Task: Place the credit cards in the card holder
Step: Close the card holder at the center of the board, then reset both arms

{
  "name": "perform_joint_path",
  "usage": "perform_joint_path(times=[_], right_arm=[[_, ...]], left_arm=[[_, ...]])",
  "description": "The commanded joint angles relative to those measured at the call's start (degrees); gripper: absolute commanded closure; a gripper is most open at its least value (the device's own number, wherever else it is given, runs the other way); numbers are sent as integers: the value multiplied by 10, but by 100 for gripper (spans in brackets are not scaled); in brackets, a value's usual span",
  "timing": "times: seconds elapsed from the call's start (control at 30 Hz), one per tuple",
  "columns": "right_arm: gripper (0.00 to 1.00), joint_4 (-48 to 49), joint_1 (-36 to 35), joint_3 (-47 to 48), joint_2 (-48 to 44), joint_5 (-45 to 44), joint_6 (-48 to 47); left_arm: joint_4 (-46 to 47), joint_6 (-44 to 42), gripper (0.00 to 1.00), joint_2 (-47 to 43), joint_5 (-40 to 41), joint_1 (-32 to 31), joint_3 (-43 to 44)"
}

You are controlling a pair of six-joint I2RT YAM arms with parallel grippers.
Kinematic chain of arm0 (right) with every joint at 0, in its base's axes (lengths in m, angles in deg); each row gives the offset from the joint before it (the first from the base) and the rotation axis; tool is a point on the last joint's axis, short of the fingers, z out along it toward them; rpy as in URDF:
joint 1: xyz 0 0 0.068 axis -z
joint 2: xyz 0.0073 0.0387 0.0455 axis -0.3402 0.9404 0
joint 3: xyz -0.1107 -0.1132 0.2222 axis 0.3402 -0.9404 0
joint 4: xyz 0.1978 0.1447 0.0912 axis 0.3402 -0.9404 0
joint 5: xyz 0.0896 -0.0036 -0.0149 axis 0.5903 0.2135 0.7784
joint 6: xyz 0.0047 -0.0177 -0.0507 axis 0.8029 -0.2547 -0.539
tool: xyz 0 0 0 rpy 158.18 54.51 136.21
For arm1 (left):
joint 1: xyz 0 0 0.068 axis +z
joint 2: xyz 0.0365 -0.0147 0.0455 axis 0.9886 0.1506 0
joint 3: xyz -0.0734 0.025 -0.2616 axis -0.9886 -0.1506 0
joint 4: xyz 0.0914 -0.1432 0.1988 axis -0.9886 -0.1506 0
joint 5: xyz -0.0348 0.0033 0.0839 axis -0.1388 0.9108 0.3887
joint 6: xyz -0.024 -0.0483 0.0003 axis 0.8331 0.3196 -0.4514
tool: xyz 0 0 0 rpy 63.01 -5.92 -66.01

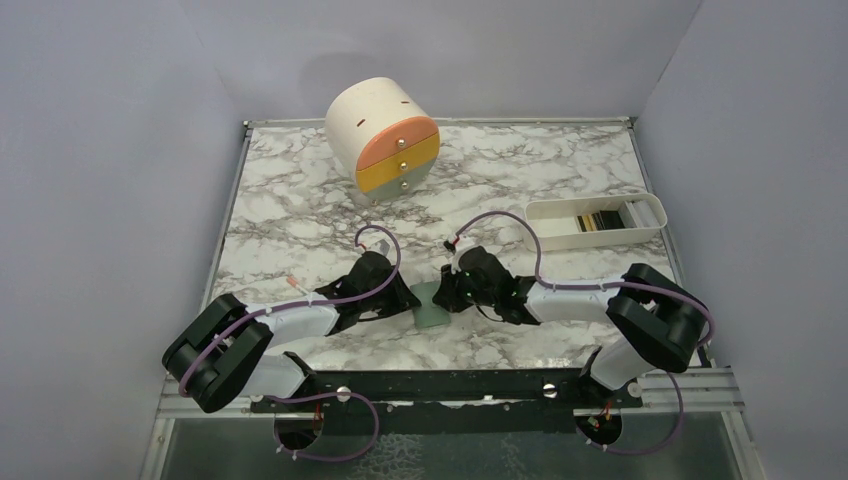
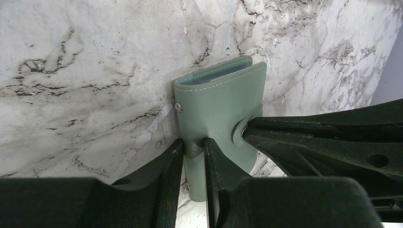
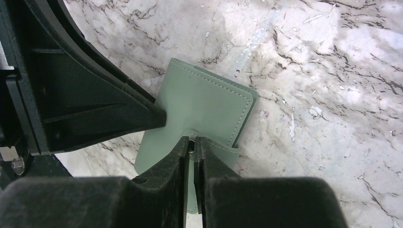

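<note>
The card holder [image 1: 431,311] is a sage-green wallet lying folded on the marble near the table's front edge, between both arms. My left gripper [image 1: 408,300] is shut on a pinched fold of the card holder's [image 2: 218,104] near edge, the jaws [image 2: 194,148] squeezing the leather. My right gripper [image 1: 446,294] comes in from the other side. Its jaws [image 3: 191,145] are shut on the thin snap tab of the card holder [image 3: 204,102]. The credit cards [image 1: 598,220], black and tan, stand in the white tray at the right.
A long white tray [image 1: 560,238] sits at the right edge of the marble table [image 1: 300,200]. A cream cylinder [image 1: 372,125] with orange, yellow and grey drawers stands at the back centre. Grey walls close in three sides.
</note>
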Motion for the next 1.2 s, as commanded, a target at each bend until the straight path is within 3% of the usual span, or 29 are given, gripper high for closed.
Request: perform_joint_path(times=[0.0,0.3,0.43,0.67,0.7,0.73,0.77,0.93,1.03,1.17], right_arm=[[91,-122,-22,-20,27,-21,-15],[92,-135,-34,-33,23,-50,-7],[88,-139,-34,-8,-20,-59,-7],[69,-202,-34,78,-142,-103,-15],[53,-216,-34,87,-164,-114,-16],[41,-227,-34,97,-183,-124,-18],[33,-241,-34,107,-206,-132,-20],[25,-311,-34,160,-293,-180,-27],[13,-353,-34,197,-322,-204,-24],[10,-388,-34,221,-358,-230,-5]], left_arm=[[-12,2,75,8,-15,-3,-2],[-16,5,75,0,-16,-3,2],[-61,-14,65,-20,4,-2,28],[-231,-81,37,-106,78,-2,133],[-254,-91,25,-122,85,-2,155],[-279,-99,5,-139,94,-2,171],[-301,-107,1,-155,104,-2,188],[-389,-152,1,-219,133,-2,281],[-421,-192,1,-236,136,-2,337],[-437,-227,1,-269,134,-2,371]])
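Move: The card holder is folded over between the hands. Its middle is about 3 cm to the right of the left hand, level with it and 1 cm below, and about 2 cm to the left of the right hand, level with it and 1 cm below. The orange-tipped stick lies some 23 cm to the left of the left hand and 1 cm farther out; the white card bin is some 36 cm to the right of the right hand and about 19 cm ahead. The right hand first keeps its nearly shut fingertips pressed down on the card holder's snap, barely moving, while the left stays astride the left folded edge; then both come free and rise fast, some 25 cm, the right edging back and outwards before it climbs and ending about 5 cm farther right. Both grippers spread nearly wide open on the way up and tip their fingers up from the table, the left by about 30 degrees and the right somewhat less, its wrist also turning a little clockwise. ##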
